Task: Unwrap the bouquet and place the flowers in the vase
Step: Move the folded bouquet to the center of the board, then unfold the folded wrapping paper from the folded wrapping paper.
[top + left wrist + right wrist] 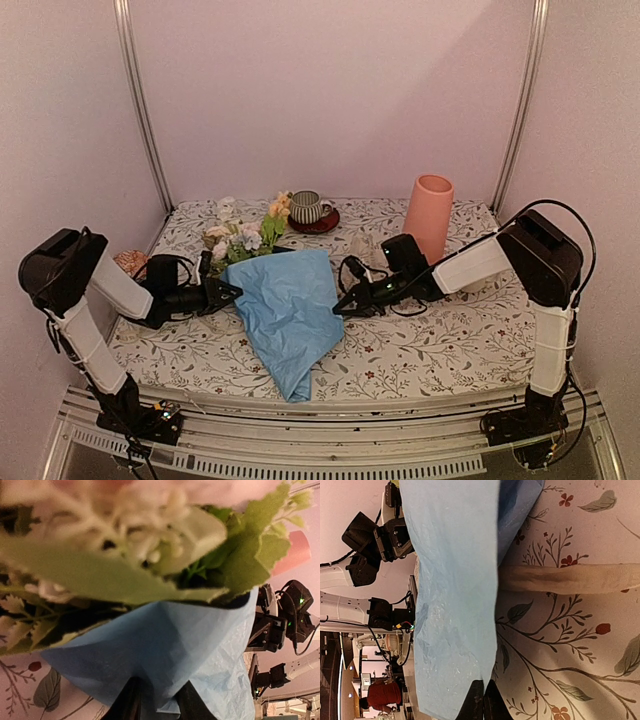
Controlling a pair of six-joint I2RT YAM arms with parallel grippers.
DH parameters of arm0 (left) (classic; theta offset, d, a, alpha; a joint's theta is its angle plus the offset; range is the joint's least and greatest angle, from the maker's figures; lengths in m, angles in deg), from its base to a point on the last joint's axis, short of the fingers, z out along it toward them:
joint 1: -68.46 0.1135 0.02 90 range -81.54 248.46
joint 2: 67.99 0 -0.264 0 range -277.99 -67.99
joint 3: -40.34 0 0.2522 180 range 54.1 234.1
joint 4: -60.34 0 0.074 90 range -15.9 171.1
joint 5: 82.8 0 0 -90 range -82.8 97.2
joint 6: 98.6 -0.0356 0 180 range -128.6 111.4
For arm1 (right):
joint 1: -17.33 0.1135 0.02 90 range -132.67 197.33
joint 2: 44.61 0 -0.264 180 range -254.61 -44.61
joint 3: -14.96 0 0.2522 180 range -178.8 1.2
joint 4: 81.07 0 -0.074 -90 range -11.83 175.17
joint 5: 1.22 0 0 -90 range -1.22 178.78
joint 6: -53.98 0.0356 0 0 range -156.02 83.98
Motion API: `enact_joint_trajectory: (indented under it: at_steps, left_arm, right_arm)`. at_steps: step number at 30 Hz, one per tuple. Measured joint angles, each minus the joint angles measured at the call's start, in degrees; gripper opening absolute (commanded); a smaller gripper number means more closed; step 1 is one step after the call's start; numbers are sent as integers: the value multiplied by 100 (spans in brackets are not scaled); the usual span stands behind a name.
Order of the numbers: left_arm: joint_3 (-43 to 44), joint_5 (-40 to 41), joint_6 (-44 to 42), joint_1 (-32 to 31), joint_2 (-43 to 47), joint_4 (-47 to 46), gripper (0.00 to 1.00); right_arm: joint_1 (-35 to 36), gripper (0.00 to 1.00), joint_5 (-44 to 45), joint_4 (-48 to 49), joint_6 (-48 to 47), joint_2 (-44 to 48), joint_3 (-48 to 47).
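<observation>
The blue wrapping paper point(290, 310) lies opened out on the table, and its lower corner hangs over the front edge. The flowers point(240, 235) rest at its far left corner, with blurred leaves and pale blooms point(150, 545) filling the left wrist view. My left gripper point(228, 293) is part open around a fold of the paper point(200, 645) at its left edge, the fold loosely between the fingers point(159, 700). My right gripper point(340, 305) is shut at the right edge of the paper point(455, 605), its tips point(484, 697) pressed together on that edge. The salmon-pink vase point(429, 215) stands upright at the back right.
A striped cup on a red saucer point(306, 208) stands at the back centre. The cream ribbon point(570, 578) lies loose on the floral cloth to the right of the paper. A small pinkish object point(130, 262) sits by the left arm.
</observation>
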Motion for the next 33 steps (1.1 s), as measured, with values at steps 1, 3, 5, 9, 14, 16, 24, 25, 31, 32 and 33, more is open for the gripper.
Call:
enact_joint_trajectory:
  at_steps: [1,3,5,9,14,16,24,25,31,32,33]
  left_arm:
    - [35,9,-11,-20,-46,4,28]
    - [149,31,-61,-87,-164,13,28]
    - [286,66,-98,-177,-278,17,28]
    - [527,140,-155,-358,-435,33,29]
    - [866,227,-212,-573,-695,81,29]
    - [957,262,-214,-645,-763,101,29]
    - [1016,431,-214,-796,-776,138,42]
    - [968,470,-223,-796,-699,168,45]
    - [575,820,-389,-800,352,704,58]
    - [514,879,-424,-800,581,824,60]
    - [455,949,-463,-800,844,975,62]
  right_arm:
    - [-4,3,35,-33,-31,2,2]
    - [-26,2,72,-74,-94,17,28]
    - [-79,2,103,-111,-149,59,85]
    - [-227,3,192,-160,-212,201,223]
    - [-363,2,315,-225,-302,466,380]
    - [-382,2,372,-249,-337,538,415]
    - [-398,4,542,-562,-584,789,415]
    - [-398,4,544,-599,-616,813,391]
    - [-313,4,546,-879,-879,929,-35]
    - [-282,5,549,-914,-929,942,-120]
    - [-225,5,564,-981,-988,962,-245]
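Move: Both hands already grip the blue paper's side edges. The board's center lies about 19 cm right and 5 cm ahead of the left hand, some 5 cm below it; from the right hand, roughly 9 cm ahead and 2 cm left, 5 cm below. The flower heads are about 12 cm straight ahead of the left hand, level in height. The pink vase stands some 13 cm ahead and 17 cm right of the right hand, its middle about 5 cm higher. Both hands drag the bouquet about 5 cm right and forward, then rise, left opening, right still pinching paper. ##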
